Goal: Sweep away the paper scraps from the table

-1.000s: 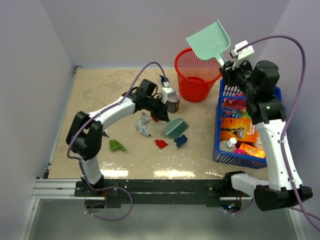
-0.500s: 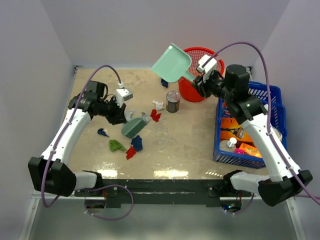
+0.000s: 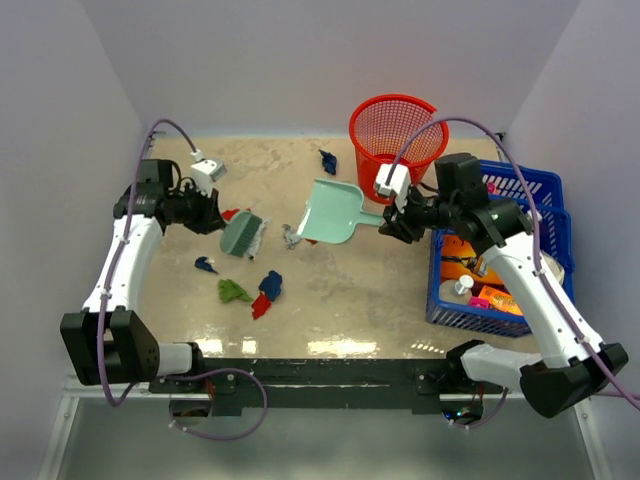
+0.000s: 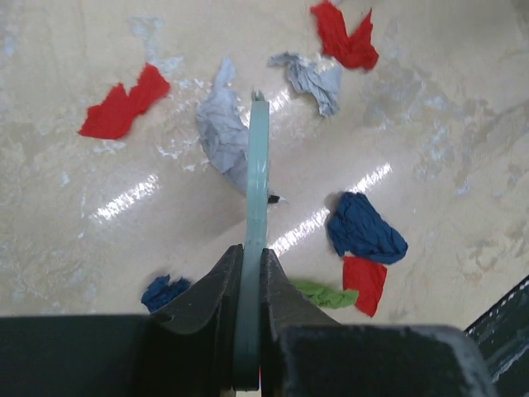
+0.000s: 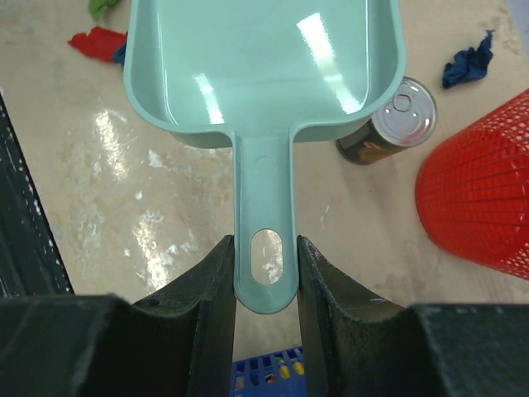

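Observation:
The paper scraps lie scattered on the left half of the table (image 3: 380, 300): a red scrap (image 3: 232, 213), a grey one (image 3: 290, 237), a green one (image 3: 234, 291), blue ones (image 3: 270, 284) and a dark blue one (image 3: 327, 160) at the back. My left gripper (image 3: 205, 212) is shut on a teal hand brush (image 3: 240, 236), seen edge-on in the left wrist view (image 4: 258, 165) with its head by a grey scrap (image 4: 221, 132). My right gripper (image 5: 266, 244) is shut on the handle of a mint dustpan (image 3: 330, 212), held well above the table's middle.
A red mesh basket (image 3: 397, 145) stands at the back right. A blue crate (image 3: 520, 185) of packaged goods fills the right side. A tin can (image 5: 397, 124) stands beside the dustpan's right corner; in the top view the pan hides it. Lilac walls enclose the table.
My right arm brought the dustpan down from above the red basket to the table's middle. My left arm swung left with the brush, and scraps moved left with it.

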Motion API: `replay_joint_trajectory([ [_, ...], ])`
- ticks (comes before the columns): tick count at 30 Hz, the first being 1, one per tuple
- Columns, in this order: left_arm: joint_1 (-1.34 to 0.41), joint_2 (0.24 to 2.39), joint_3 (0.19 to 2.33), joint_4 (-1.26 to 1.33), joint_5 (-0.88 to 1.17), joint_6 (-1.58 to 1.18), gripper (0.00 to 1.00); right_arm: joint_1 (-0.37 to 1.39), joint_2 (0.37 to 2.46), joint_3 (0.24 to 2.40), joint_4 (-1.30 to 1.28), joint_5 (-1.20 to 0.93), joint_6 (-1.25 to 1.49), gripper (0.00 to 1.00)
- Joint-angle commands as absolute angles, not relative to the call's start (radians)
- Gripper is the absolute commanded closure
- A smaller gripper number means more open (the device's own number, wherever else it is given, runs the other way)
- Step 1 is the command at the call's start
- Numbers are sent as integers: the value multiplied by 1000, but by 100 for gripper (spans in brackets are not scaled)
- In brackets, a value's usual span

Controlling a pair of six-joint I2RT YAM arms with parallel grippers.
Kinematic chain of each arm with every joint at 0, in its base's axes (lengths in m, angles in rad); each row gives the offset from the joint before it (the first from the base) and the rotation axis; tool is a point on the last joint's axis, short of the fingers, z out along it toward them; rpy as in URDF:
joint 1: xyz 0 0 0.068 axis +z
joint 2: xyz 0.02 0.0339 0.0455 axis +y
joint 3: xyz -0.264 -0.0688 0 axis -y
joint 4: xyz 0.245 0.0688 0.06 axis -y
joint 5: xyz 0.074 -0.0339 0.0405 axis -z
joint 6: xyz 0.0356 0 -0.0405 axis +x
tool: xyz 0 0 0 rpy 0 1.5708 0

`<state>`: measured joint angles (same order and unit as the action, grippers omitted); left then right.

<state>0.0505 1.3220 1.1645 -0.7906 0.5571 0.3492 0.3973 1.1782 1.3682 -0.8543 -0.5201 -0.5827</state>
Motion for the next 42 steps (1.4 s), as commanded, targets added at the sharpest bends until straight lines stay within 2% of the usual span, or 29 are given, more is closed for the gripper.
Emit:
replay_joint_trajectory([
  [1, 75, 1270, 1180, -678, 661, 273, 100, 469, 1189, 1358, -923, -517, -681, 100],
  [9, 75, 1192, 1198, -658, 683, 187, 100, 748, 1175, 1111, -862, -275, -683, 100],
  [14, 75, 1112, 1178, -666, 615, 204, 100, 755, 1250, 1046, -764, -167, -539, 100],
  [18, 77, 1066, 1146, -670, 580, 225, 100, 755, 1241, 985, -666, -172, -431, 100],
  [27, 101, 1132, 1170, -655, 560, 267, 100, 753, 1321, 922, -631, -126, -506, 100],
  [29, 103, 1138, 1161, -653, 561, 287, 100, 755, 1395, 933, -647, -124, -520, 84],
  [32, 107, 1157, 1172, -686, 580, 290, 100, 753, 1471, 966, -683, -123, -500, 68],
  [33, 107, 1161, 1183, -713, 590, 302, 100, 752, 1470, 969, -680, -124, -497, 55],
  [37, 107, 1166, 1155, -727, 609, 351, 100, 752, 1408, 913, -602, -123, -520, 32],
  [42, 107, 1180, 1146, -718, 568, 316, 100, 752, 1278, 836, -523, -166, -561, 19],
])
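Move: To the left of the right hand by some 14 cm, about level with it and 28 cm below, is the bare table where the held dustpan will lie; the blue scrap is 11 cm farther left of that spot, the red scrap beside the blue one 3 cm left and 5 cm back of the blue one. From the left hand, which holds the brush, the long grey scrap is 6 cm ahead, 6 cm right, 17 cm down; a small grey scrap is 9 cm right of it. Lowering the held dustpan some 22 cm onto the table just right of the blue scrap, the right hand first sweeps back about 8 cm while sinking, then goes mostly straight down as its fingers tilt steeper; they open off the handle and the hand starts to rise. The left hand lifts the still-gripped brush 8 cm above the long grey scrap, tipping it up, then sinks back about halfway. ##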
